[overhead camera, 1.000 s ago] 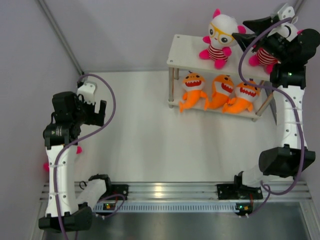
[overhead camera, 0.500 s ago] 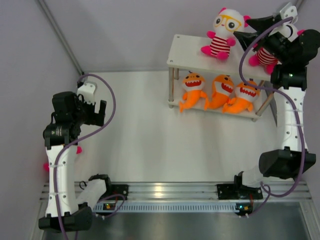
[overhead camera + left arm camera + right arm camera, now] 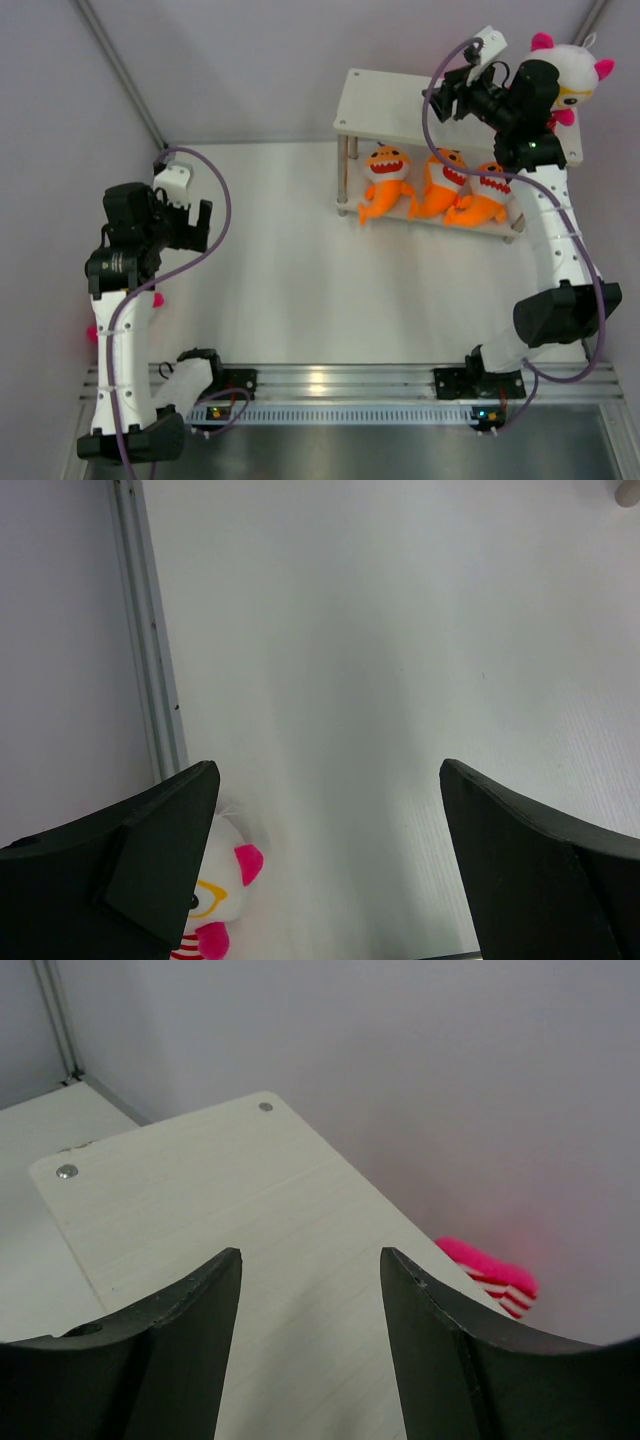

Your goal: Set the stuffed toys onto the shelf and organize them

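Observation:
The shelf (image 3: 385, 100) stands at the back right, its top board (image 3: 200, 1190) bare under my right gripper (image 3: 440, 102). That gripper (image 3: 310, 1255) hovers open over the board, holding nothing. Three orange sharks (image 3: 440, 182) sit in a row on the lower tier. A white-headed doll (image 3: 572, 68) shows at the far right, behind the right arm. Past the board's back edge, by the wall, a doll's pink and red-striped part (image 3: 492, 1275) pokes out. My left gripper (image 3: 195, 225) hangs open above the table (image 3: 328, 768). Another doll (image 3: 218, 900) lies by the left wall, under the left finger.
A metal rail (image 3: 150, 630) runs along the left wall. Grey walls close in on the left, back and right. The arm bases sit on a metal strip (image 3: 320, 385) at the near edge. White table surface (image 3: 300, 260) stretches between the arms.
The right arm swung left over the shelf's top board. The doll that stood on that board is gone from it, and a white doll head now shows at the far right. The left arm stayed still.

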Controlling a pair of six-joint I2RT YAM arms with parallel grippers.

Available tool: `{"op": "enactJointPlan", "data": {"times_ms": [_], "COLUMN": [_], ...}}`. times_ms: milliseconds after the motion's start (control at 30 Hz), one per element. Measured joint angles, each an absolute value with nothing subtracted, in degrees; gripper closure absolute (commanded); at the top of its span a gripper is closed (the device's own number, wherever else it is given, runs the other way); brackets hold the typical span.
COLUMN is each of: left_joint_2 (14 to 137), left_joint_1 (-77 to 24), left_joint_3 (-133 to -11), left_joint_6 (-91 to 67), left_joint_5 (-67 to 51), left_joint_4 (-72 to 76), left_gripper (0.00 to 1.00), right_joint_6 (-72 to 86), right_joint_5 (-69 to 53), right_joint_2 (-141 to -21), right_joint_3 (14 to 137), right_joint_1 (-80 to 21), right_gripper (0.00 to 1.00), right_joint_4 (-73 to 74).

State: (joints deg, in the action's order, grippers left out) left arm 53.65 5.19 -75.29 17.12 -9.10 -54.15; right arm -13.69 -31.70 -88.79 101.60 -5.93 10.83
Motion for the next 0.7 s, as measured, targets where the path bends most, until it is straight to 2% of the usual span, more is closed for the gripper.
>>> {"op": "enactJointPlan", "data": {"times_ms": [200,700], "left_joint_2": [53.78,53.91], "left_joint_1": [5.19,5.19], "left_joint_3": [-75.68,-75.77], "left_joint_6": [17.12,17.1], "left_joint_5": [-9.13,-9.15], "left_joint_4": [-54.22,-54.24], "left_gripper": [0.02,0.02], "right_joint_6": [-15.22,-21.5], "right_joint_5": [-28.38,-21.69], "right_joint_2": [-88.79,-80.01], "right_joint_3": [101.73,98.94], "right_joint_1": [-7.38,-22.37], "right_gripper": [0.43,0.42], "right_joint_4": [12.38,12.91]}}
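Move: The stuffed toy with striped legs is already over the shelf's back edge, about 20 cm ahead of my right hand, 2 cm to its right and 20 cm below. The white toy standing on the top board is some 21 cm to that hand's right, about level in reach, 4 cm lower. The leftmost orange shark is about 2 cm back, 7 cm left, 32 cm down. From my left hand the striped-legged toy is roughly 40 cm ahead, 50 cm right, 5 cm lower. With nothing in my half-open fingers, I draw my right hand away from the toy behind the shelf: after a brief near-standstill it swings left above the top board, then also back towards the front edge and up, about 8 cm left, 8 cm back and 4 cm up. The fingertips tip up some 10 degrees and the opening stays as it is; I see no contact. ##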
